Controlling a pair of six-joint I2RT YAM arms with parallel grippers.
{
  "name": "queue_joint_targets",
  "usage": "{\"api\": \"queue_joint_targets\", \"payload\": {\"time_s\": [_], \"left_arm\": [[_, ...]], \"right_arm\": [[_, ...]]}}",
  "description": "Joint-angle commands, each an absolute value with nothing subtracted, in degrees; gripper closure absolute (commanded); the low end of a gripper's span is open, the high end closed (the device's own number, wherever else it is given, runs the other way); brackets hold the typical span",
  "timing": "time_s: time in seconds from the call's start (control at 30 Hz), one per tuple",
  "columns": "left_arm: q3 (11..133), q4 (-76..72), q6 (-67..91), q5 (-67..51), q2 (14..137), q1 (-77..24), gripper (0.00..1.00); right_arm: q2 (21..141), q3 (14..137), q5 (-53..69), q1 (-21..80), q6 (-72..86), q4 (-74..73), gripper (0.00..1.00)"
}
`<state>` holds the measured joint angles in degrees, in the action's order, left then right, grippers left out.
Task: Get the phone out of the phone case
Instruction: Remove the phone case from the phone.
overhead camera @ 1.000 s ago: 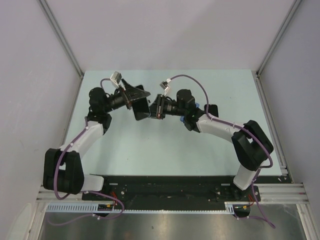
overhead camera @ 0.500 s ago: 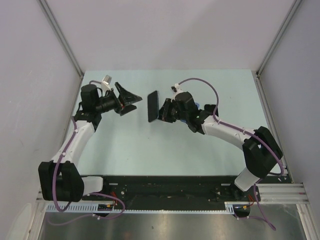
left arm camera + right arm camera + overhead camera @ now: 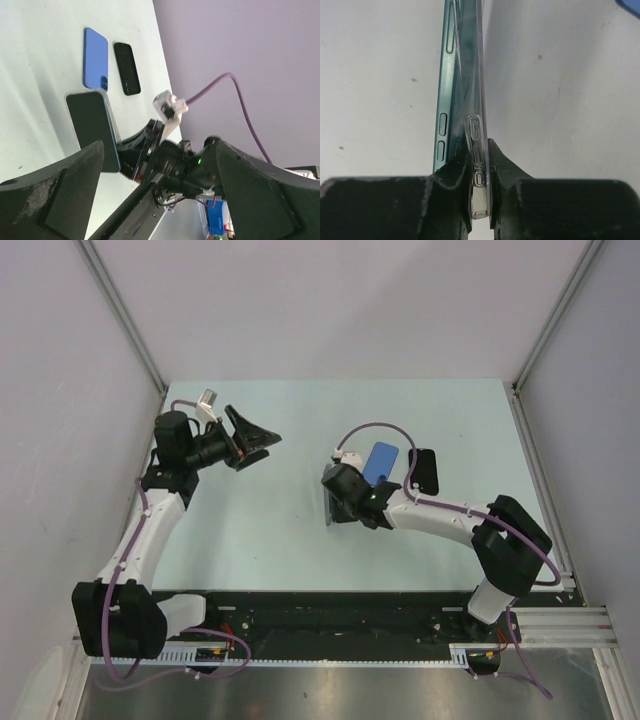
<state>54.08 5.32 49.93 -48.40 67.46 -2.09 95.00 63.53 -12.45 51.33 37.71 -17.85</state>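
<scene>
In the right wrist view my right gripper (image 3: 479,145) is shut on the edge of the clear phone case (image 3: 476,90). The teal phone (image 3: 446,85) stands edge-on just left of the case, its near end spread away from it. From above, the right gripper (image 3: 333,508) holds phone and case (image 3: 329,510) edge-down, low over the table. The left wrist view shows the phone's dark screen (image 3: 92,125) facing my left gripper (image 3: 160,150). The left gripper (image 3: 262,445) hangs open and empty, well to the left of the phone.
A blue phone (image 3: 382,462) and a black phone (image 3: 425,470) lie flat on the pale green table (image 3: 260,530) behind the right arm; both also show in the left wrist view as the blue phone (image 3: 96,57) and the black phone (image 3: 126,67). Walls close in the table's sides.
My left gripper let go of the phone, opened wide and drew back to the left. The right arm swung the phone and case down and toward the near side of the table.
</scene>
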Motion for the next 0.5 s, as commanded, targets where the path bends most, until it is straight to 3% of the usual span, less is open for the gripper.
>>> {"api": "queue_joint_targets", "payload": {"time_s": [0.0, 0.3, 0.47], "left_arm": [[54.14, 5.19, 47.9, -47.9, 65.21, -1.67, 0.04], [54.14, 8.78, 45.53, -45.53, 64.51, -1.67, 0.04], [54.31, 18.26, 39.56, -33.63, 64.77, -2.98, 0.07]], "right_arm": [[95.88, 65.13, -26.62, 56.51, 34.81, -23.72, 1.0], [101.25, 65.21, -25.93, 59.85, 33.75, -23.03, 1.0], [104.76, 65.3, -23.91, 59.5, 34.19, -22.5, 0.96]]}}
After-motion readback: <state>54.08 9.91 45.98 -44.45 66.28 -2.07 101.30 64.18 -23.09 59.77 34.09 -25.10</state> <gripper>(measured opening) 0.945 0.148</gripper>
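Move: The right gripper already pinches the clear case near one end. The phone and case stand on edge, their middle about 5 cm ahead and 1 cm left of the fingers. They go down to a bare patch of table some 4 cm back, 1 cm right and 9 cm below. The blue phone lies about 17 cm ahead and 9 right, the black phone 15 ahead and 21 right, both 9 below. From the left gripper the patch is roughly 8 cm back, 16 right and 28 below. Keep the right fingers shut on the clear case and lower it about 5 cm towards the bare table while drawing it back some 4 cm, away from the blue phone. Roll the wrist nearly 20 degrees on the way, left side dipping, so that the fingers point more steeply down, then ease to a stop. ##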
